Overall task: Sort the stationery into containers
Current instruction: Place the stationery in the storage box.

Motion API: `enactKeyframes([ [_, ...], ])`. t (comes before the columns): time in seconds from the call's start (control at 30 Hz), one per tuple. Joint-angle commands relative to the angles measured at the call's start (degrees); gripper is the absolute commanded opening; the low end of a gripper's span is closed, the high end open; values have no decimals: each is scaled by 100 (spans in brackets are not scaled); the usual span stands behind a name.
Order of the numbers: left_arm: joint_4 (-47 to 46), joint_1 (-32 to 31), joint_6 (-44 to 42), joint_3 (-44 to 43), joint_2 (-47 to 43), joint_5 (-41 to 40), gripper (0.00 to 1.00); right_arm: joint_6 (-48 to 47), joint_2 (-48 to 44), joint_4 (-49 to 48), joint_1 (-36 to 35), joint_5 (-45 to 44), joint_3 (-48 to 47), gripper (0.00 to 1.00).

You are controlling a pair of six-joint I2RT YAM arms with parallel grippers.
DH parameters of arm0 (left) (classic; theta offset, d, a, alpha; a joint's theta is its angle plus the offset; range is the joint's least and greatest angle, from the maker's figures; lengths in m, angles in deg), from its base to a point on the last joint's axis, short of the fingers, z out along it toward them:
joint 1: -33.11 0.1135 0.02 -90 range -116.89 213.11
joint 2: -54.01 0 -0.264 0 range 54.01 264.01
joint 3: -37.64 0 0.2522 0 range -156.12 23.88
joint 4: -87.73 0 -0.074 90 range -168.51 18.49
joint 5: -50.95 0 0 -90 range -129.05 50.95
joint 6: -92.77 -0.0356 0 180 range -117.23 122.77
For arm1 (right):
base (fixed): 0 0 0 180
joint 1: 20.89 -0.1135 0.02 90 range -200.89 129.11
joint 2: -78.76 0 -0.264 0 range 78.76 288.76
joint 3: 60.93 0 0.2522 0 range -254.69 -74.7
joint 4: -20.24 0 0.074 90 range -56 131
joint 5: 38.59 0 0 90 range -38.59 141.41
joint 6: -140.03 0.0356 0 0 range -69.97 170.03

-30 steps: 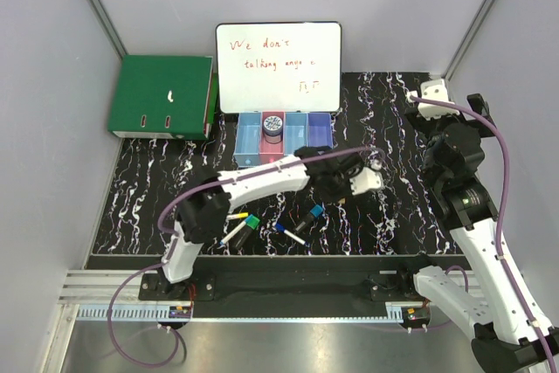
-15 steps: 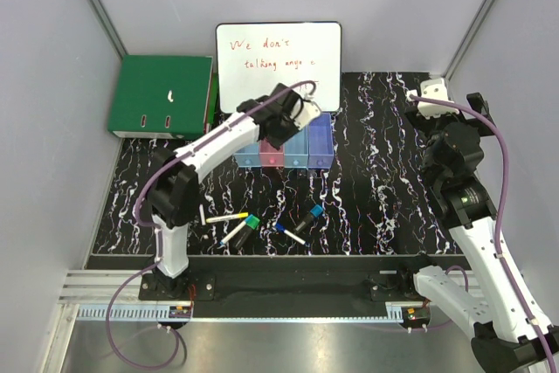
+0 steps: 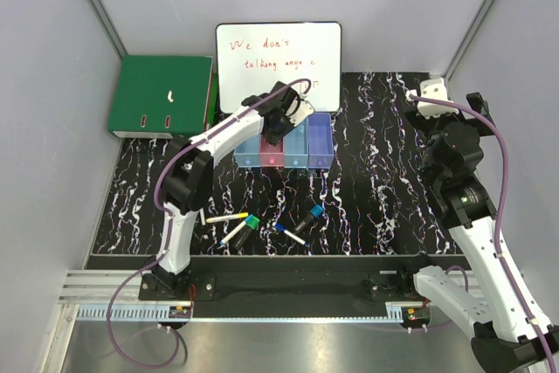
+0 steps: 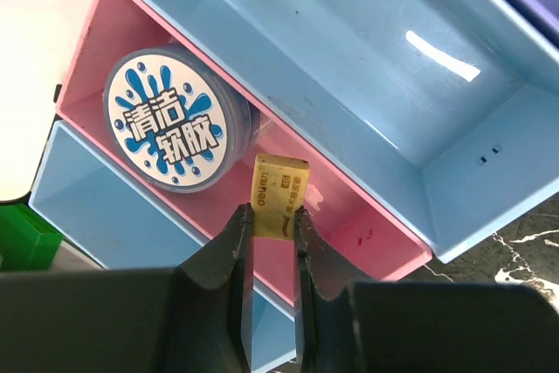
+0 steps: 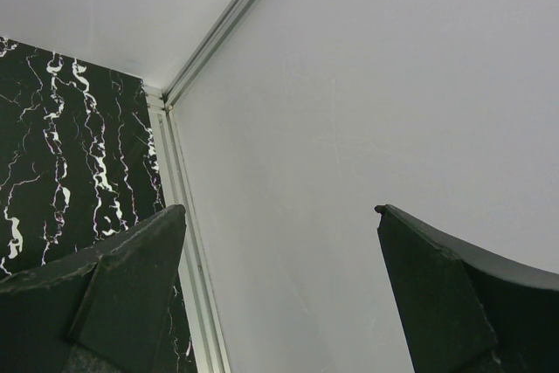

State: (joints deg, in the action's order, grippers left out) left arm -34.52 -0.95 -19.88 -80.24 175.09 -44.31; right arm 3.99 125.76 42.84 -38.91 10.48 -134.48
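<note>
My left gripper point(image 4: 272, 216) is shut on a small yellow eraser point(image 4: 279, 189) and hangs over the pink bin point(image 4: 349, 216) of the containers point(image 3: 320, 139). A round blue-white tin point(image 4: 170, 133) lies in that pink bin, beside the eraser. From above, the left gripper point(image 3: 293, 115) covers the back of the bin row. Loose stationery lies near the front edge: a yellow marker point(image 3: 225, 217), a green-capped one point(image 3: 250, 223), a blue-capped one point(image 3: 313, 212) and a blue-tipped pen point(image 3: 290, 232). My right gripper point(image 5: 279, 211) is open and empty, facing the wall corner.
A whiteboard point(image 3: 278, 65) stands behind the bins and a green binder point(image 3: 162, 95) lies at the back left. The right arm point(image 3: 454, 163) is raised along the right wall. The light blue bins point(image 4: 349, 67) on either side of the pink one hold nothing.
My left arm swung from the middle of the table back to the bin row, carrying the eraser; it has shifted slightly further left over the pink bin. The right arm has not moved.
</note>
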Motion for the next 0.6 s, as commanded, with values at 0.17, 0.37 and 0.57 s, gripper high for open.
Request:
enactKeyframes([
  [0.17,-171,5,-72,172,-234,-134,6,8,2,-269,36,50,-33,99],
  [0.37,-197,40,-46,181,-269,-116,40,-28,-33,-260,36,15,-33,99],
  [0.57,-224,40,-2,172,-444,-28,63,-10,-51,-269,36,23,2,99],
])
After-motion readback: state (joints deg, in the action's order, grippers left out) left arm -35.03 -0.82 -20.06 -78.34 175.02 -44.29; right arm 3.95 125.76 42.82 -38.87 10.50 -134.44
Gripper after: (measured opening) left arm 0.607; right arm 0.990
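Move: I still hold the yellow eraser in my left hand, over the pink compartment; its middle lies about 2 cm ahead of that hand and roughly 4 cm below. The round jar in it stands some 5 cm straight ahead. Some 2 cm ahead like the pink one, a blue compartment lies about 6 cm to the right and another about 6 cm to the left. From my right hand the pink compartment is roughly 16 cm ahead, 42 cm left and 35 cm down. With my left hand I sink about 1 cm towards the floor of the pink compartment, easing back a touch just short of the jar, then hold there with the wrist steady and spread my fingers from a narrow pinch to more than half open, letting go of the eraser. ##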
